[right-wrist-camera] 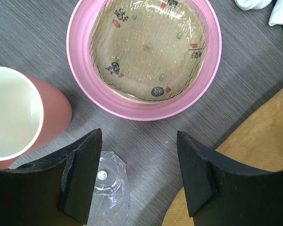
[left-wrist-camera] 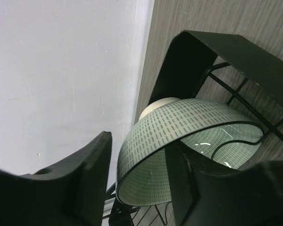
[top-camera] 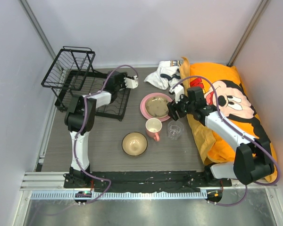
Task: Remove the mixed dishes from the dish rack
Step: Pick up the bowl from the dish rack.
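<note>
The black wire dish rack (top-camera: 68,70) stands at the back left. In the left wrist view a mint-green bowl (left-wrist-camera: 188,120) leans on its side in the rack (left-wrist-camera: 236,56). My left gripper (left-wrist-camera: 141,155) straddles the bowl's rim, with one finger (left-wrist-camera: 191,183) inside the bowl. The other finger (left-wrist-camera: 87,174) is outside, a gap from the wall. My right gripper (right-wrist-camera: 139,141) hangs open over the table. On the table are a pink plate (right-wrist-camera: 85,80) holding a tan dish (right-wrist-camera: 146,47), a pink mug (right-wrist-camera: 56,110) and a clear glass cup (right-wrist-camera: 108,193).
A second bowl (top-camera: 134,143), cream inside, sits on the table in front of the mug (top-camera: 153,128). An orange Mickey Mouse cushion (top-camera: 231,103) fills the right side, and a white cloth (top-camera: 164,74) lies behind the plate (top-camera: 146,106). Walls close in at left, back and right.
</note>
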You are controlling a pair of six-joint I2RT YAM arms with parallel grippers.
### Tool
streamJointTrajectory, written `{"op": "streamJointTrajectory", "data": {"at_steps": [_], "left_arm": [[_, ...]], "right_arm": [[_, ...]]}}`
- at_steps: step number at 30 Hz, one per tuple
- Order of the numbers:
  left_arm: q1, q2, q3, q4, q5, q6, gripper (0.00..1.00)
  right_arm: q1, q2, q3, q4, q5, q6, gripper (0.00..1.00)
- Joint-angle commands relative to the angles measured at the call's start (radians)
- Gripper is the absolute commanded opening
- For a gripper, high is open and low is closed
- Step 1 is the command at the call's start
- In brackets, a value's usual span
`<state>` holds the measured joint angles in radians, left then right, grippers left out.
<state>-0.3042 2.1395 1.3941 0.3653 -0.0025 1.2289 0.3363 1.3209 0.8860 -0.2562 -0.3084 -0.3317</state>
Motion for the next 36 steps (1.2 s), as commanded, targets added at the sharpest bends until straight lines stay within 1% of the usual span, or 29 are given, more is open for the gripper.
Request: {"op": "streamJointTrajectory", "data": {"at_steps": [1, 3, 4, 6, 7, 9, 10, 12, 13, 15, 22, 26, 31, 36], "left_arm": [[0.007, 0.017, 0.059, 0.092, -0.02, -0.006, 0.46], [0.007, 0.022, 0.062, 0.096, -0.028, -0.006, 0.42], [0.007, 0.023, 0.062, 0.107, -0.03, -0.009, 0.38], [0.007, 0.026, 0.06, 0.118, -0.031, -0.016, 0.35], [0.007, 0.028, 0.057, 0.127, -0.033, -0.019, 0.31], [0.007, 0.031, 0.056, 0.142, -0.037, -0.023, 0.28], [0.005, 0.034, 0.056, 0.149, -0.048, -0.025, 0.21], [0.007, 0.043, 0.059, 0.17, -0.059, -0.034, 0.13], [0.007, 0.045, 0.059, 0.181, -0.068, -0.035, 0.06], [0.005, 0.048, 0.051, 0.216, -0.08, -0.045, 0.01], [0.005, 0.045, 0.013, 0.334, -0.105, -0.062, 0.0], [0.007, 0.034, 0.003, 0.359, -0.113, -0.072, 0.0], [0.005, 0.025, -0.01, 0.428, -0.125, -0.077, 0.0], [0.007, 0.017, -0.032, 0.498, -0.093, -0.046, 0.0]], "right_arm": [[-0.006, 0.0, 0.008, 0.02, 0.003, -0.01, 0.69], [-0.008, 0.004, 0.008, 0.02, 0.002, -0.01, 0.69], [-0.01, 0.006, 0.01, 0.018, 0.003, -0.009, 0.69], [-0.01, 0.006, 0.008, 0.018, 0.003, -0.012, 0.69], [-0.008, 0.006, 0.008, 0.018, 0.002, -0.012, 0.69], [-0.011, 0.006, 0.008, 0.018, 0.002, -0.01, 0.69], [-0.011, 0.008, 0.008, 0.018, 0.002, -0.01, 0.69], [-0.011, 0.009, 0.008, 0.017, 0.002, -0.013, 0.69], [-0.013, 0.011, 0.008, 0.017, 0.003, -0.013, 0.69], [-0.013, 0.012, 0.008, 0.017, 0.002, -0.012, 0.69], [-0.013, 0.024, 0.01, 0.015, 0.006, -0.015, 0.69], [-0.014, 0.029, 0.011, 0.012, 0.006, -0.017, 0.69], [-0.014, 0.032, 0.013, 0.014, 0.008, -0.015, 0.69], [-0.014, 0.034, 0.014, 0.012, 0.009, -0.017, 0.69]]}}
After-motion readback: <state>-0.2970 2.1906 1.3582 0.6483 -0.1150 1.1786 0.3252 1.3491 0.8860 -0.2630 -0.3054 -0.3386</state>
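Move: The green bowl stands on edge in the rack, its rim already between the left hand's half-open fingers. Its middle is about 4 cm to the right, 2 cm ahead and 4 cm below. From that hand the rack's upper basket is some 20 cm left, level ahead and about 5 cm higher; the white cloth is some 21 cm right, level ahead, and the pink plate 18 cm right and 18 cm back, both about 10 cm lower. From the right hand the bowl is roughly 22 cm ahead, 24 cm left and 6 cm lower. The left fingers close on the green bowl's near rim and pinch it, one finger inside and one outside. As they shut, the hand eases about 2 cm each forward, left and up, then keeps its hold and stays almost in place while its fingertips go on tilting upward, some 10 degrees in all, with a slight counter-clockwise turn. ##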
